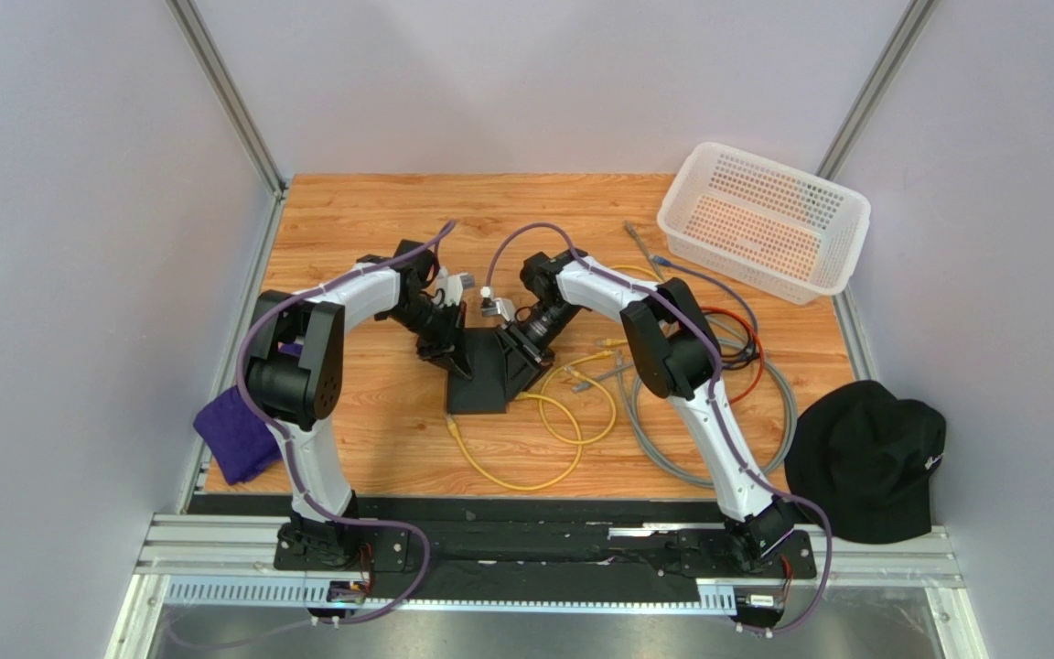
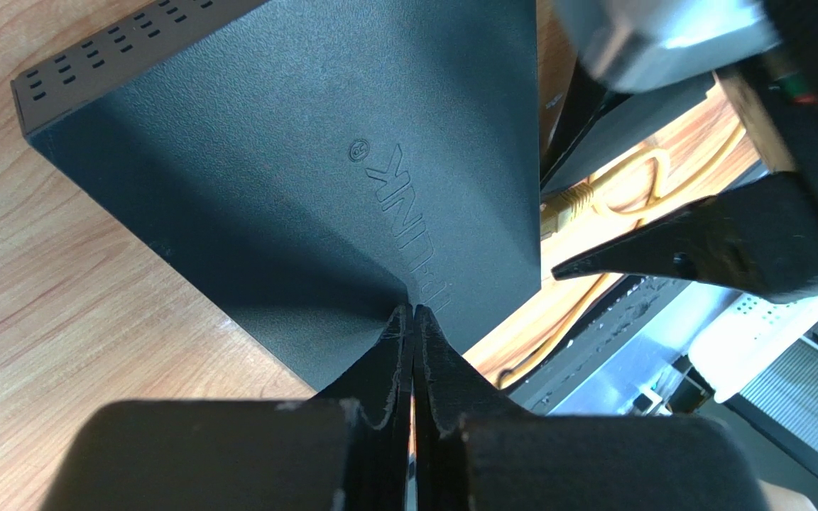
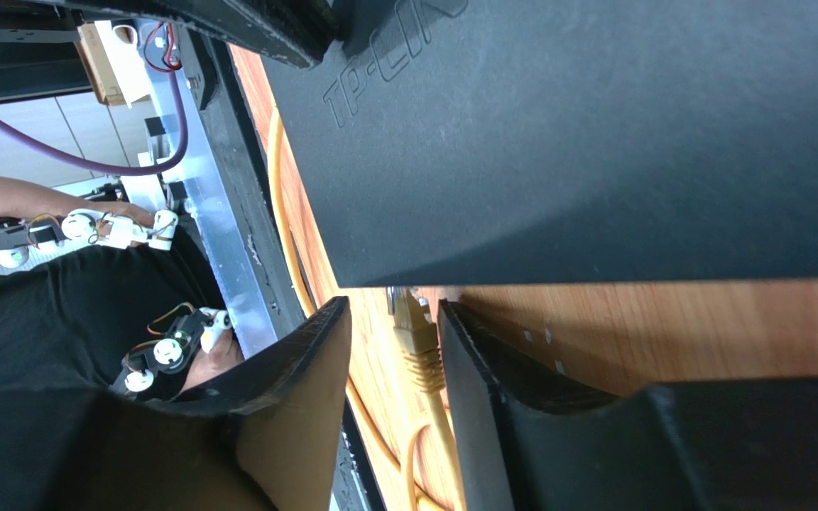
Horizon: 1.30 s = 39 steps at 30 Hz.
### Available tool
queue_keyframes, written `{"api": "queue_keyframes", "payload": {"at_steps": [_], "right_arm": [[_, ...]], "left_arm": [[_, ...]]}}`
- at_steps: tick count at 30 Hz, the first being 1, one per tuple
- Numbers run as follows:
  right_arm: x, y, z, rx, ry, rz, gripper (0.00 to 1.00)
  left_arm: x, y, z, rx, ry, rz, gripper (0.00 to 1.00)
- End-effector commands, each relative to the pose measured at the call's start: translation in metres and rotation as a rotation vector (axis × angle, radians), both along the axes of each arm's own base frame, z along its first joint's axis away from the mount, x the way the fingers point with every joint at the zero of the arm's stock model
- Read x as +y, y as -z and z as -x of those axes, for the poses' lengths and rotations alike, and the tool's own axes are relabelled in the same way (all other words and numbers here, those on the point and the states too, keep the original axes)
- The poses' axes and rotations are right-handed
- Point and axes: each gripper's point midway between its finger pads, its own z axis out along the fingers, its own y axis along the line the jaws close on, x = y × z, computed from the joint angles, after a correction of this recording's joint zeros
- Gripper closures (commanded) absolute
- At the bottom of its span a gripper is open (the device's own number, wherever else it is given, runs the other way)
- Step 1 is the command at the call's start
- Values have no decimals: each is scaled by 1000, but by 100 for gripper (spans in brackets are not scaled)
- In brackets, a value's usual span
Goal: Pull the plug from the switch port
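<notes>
The switch (image 1: 485, 378) is a flat matte-black box on the wooden table; it fills the left wrist view (image 2: 296, 181) and the right wrist view (image 3: 595, 138). A yellow plug (image 3: 415, 332) on a yellow cable (image 1: 546, 440) sits in a socket on the switch's edge. My right gripper (image 3: 394, 319) is open, its fingers on either side of the plug, the plug close against one finger. My left gripper (image 2: 414, 311) is shut, its tips pressed on the switch's top face. The left gripper (image 1: 453, 354) and the right gripper (image 1: 526, 350) flank the switch.
A white perforated basket (image 1: 764, 220) stands at the back right. Grey, red and blue cables (image 1: 739, 343) coil right of the switch. A black cap (image 1: 869, 460) lies at the front right and a purple cloth (image 1: 237, 433) at the front left.
</notes>
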Motion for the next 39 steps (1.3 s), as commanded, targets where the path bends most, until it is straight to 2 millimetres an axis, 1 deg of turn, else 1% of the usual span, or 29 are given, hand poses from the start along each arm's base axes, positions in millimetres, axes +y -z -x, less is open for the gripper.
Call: {"api": "queue_keyframes", "payload": {"at_steps": [1, 7, 9, 12, 18, 24, 27, 29, 30, 32, 33, 35, 36, 37, 39], "right_arm": [[-11, 67, -11, -167, -65, 151, 60], [-14, 73, -13, -182, -65, 180, 67], [-16, 75, -11, -178, -70, 184, 71], [-19, 76, -9, -177, -80, 190, 73], [-27, 86, -10, -185, -78, 248, 82], [-33, 88, -14, -189, -52, 299, 85], [-38, 86, -13, -191, -53, 314, 86], [-38, 82, -13, -193, -64, 302, 86], [-37, 77, -19, -204, -59, 292, 86], [-33, 72, -27, -205, -44, 271, 86], [-27, 65, -35, -201, -25, 229, 86], [-25, 62, -38, -210, -23, 214, 86], [-25, 63, -36, -215, -27, 222, 86], [-28, 66, -28, -188, -30, 231, 86], [-30, 66, -14, -146, -41, 236, 86]], "left_arm": [[7, 7, -12, -55, 8, -47, 100], [8, 7, -12, -54, 10, -51, 100], [7, 7, -12, -55, 8, -50, 100], [7, 7, -12, -56, 9, -48, 100], [8, 7, -13, -59, 12, -51, 100], [9, 7, -14, -64, 15, -59, 100], [9, 7, -14, -68, 18, -64, 100], [9, 7, -13, -71, 20, -65, 100], [9, 7, -13, -69, 21, -64, 100], [9, 7, -13, -74, 23, -64, 100], [9, 7, -14, -76, 22, -64, 100], [8, 6, -15, -80, 22, -61, 100], [8, 6, -15, -80, 21, -63, 100], [8, 7, -14, -79, 22, -63, 100], [8, 7, -14, -76, 22, -59, 100]]}}
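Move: Right beside the switch's port edge, the right hand has the yellow plug between its parted fingertips, only about 1 cm below the hand point. From that hand the switch's middle is some 5 cm left and 4 cm ahead, the other yellow plug about 8 cm left and 4 cm back, and the loose grey plug roughly 10 cm right and 1 cm ahead. From the left hand, the yellow plug lies about 7 cm right, 3 cm back and 2 cm lower. Closing from about half open to roughly a quarter, the right fingers shut on both sides of the yellow plug while the hand sinks barely 1 cm beside the port edge. It stays there, then eases about half a centimetre up, right and forward, rolling a few degrees so its left side dips. The left hand keeps its shut fingertips on top of the switch. ##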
